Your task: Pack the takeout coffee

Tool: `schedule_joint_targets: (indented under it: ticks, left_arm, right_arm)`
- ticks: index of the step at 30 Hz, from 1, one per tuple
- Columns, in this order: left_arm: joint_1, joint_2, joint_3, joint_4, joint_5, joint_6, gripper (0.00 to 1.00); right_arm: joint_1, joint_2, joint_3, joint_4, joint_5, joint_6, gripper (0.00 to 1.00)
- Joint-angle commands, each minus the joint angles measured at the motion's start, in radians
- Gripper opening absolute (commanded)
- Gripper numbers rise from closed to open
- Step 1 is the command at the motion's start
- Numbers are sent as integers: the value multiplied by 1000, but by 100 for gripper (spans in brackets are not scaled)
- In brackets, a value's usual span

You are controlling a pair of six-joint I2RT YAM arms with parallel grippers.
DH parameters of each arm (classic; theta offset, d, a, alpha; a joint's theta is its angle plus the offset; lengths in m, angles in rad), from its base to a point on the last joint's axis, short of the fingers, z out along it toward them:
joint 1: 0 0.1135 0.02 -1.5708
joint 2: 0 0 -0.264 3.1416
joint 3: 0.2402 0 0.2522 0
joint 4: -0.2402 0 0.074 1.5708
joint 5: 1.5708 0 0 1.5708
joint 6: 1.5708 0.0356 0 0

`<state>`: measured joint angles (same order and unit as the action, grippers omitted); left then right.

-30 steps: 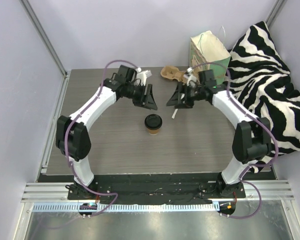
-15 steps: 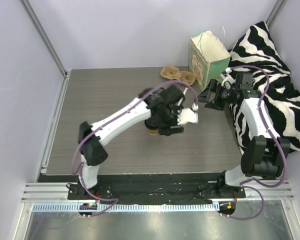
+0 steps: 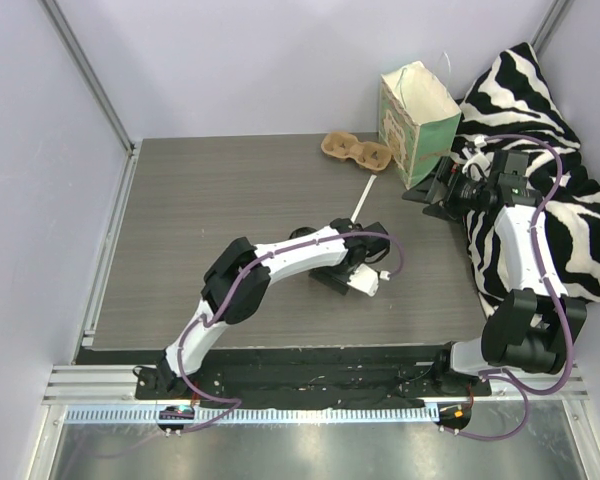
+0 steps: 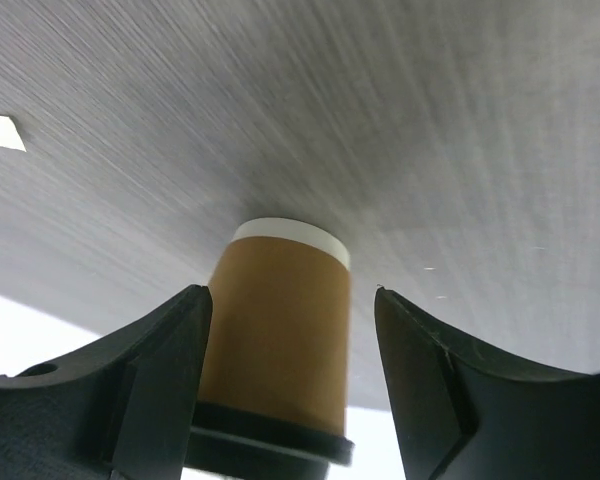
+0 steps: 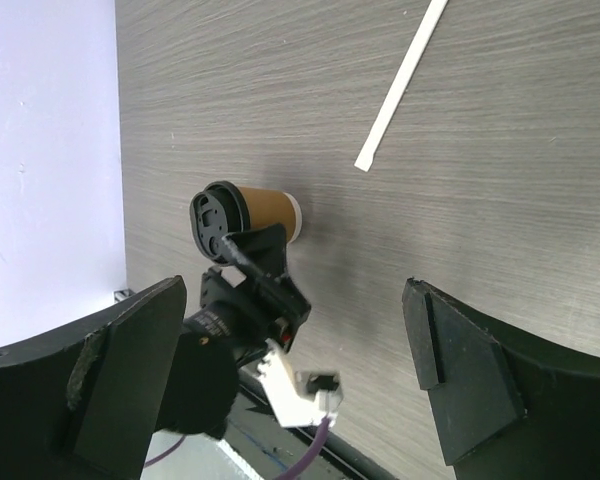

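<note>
The takeout coffee [image 4: 280,320], a tan paper cup with a white rim and a black lid, stands on the table between the fingers of my left gripper [image 4: 290,295]. That gripper is open, with a clear gap between the cup and its right finger. The right wrist view shows the same cup [image 5: 262,213] with one left finger [image 5: 265,250] beside it. In the top view my left gripper [image 3: 330,268] is at the table's middle and the arm hides the cup. My right gripper [image 3: 430,195] is wide open and empty beside the foot of the mint-green bag [image 3: 418,115].
A brown pulp cup carrier [image 3: 355,150] lies at the back, left of the bag. A white stick [image 3: 360,203] lies on the table between the carrier and my left arm. A zebra-striped cushion [image 3: 550,150] fills the right side behind my right arm.
My left arm came down and slightly toward the front and opened its jaws around the cup. My right arm pulled back to the right beside the bag, opening wider.
</note>
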<state>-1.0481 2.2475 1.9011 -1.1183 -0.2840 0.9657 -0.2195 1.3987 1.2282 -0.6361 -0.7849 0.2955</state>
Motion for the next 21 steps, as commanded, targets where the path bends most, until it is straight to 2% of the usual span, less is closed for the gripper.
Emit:
schedule_joint_targets:
  ticks: [1, 11, 21]
  left_arm:
    - [-7, 14, -52, 90, -125, 88, 71]
    - [20, 6, -191, 184, -185, 148, 70]
    - [160, -74, -356, 250, -227, 238, 69]
  right_arm:
    - [-6, -21, 2, 30, -34, 25, 100]
    - [-11, -26, -15, 41, -45, 34, 100]
    - [-12, -9, -26, 58, -62, 44, 100]
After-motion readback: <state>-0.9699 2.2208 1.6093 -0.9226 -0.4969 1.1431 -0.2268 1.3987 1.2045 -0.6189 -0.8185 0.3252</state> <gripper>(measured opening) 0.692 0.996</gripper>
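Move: Just to the left of the left hand, about 6 cm away and some 2 cm farther out, stands the lidded coffee cup, its middle roughly level with the finger pads. The straw lies about 16 cm ahead of that hand and 8 cm to its right, about 5 cm lower; the cup carrier is some 32 cm ahead and 8 cm right. From the right hand, the cup is about 29 cm left, 4 cm back and 17 cm below. Sinking some 3.5 cm beside the cup while already easing left, the left hand then sweeps left at near-constant height and a little forward, about 7 cm left in all. Its fingertips swing some 15 degrees towards the left, and the open fingers, their gap unchanged, come around the lower part of the cup and push it along. ##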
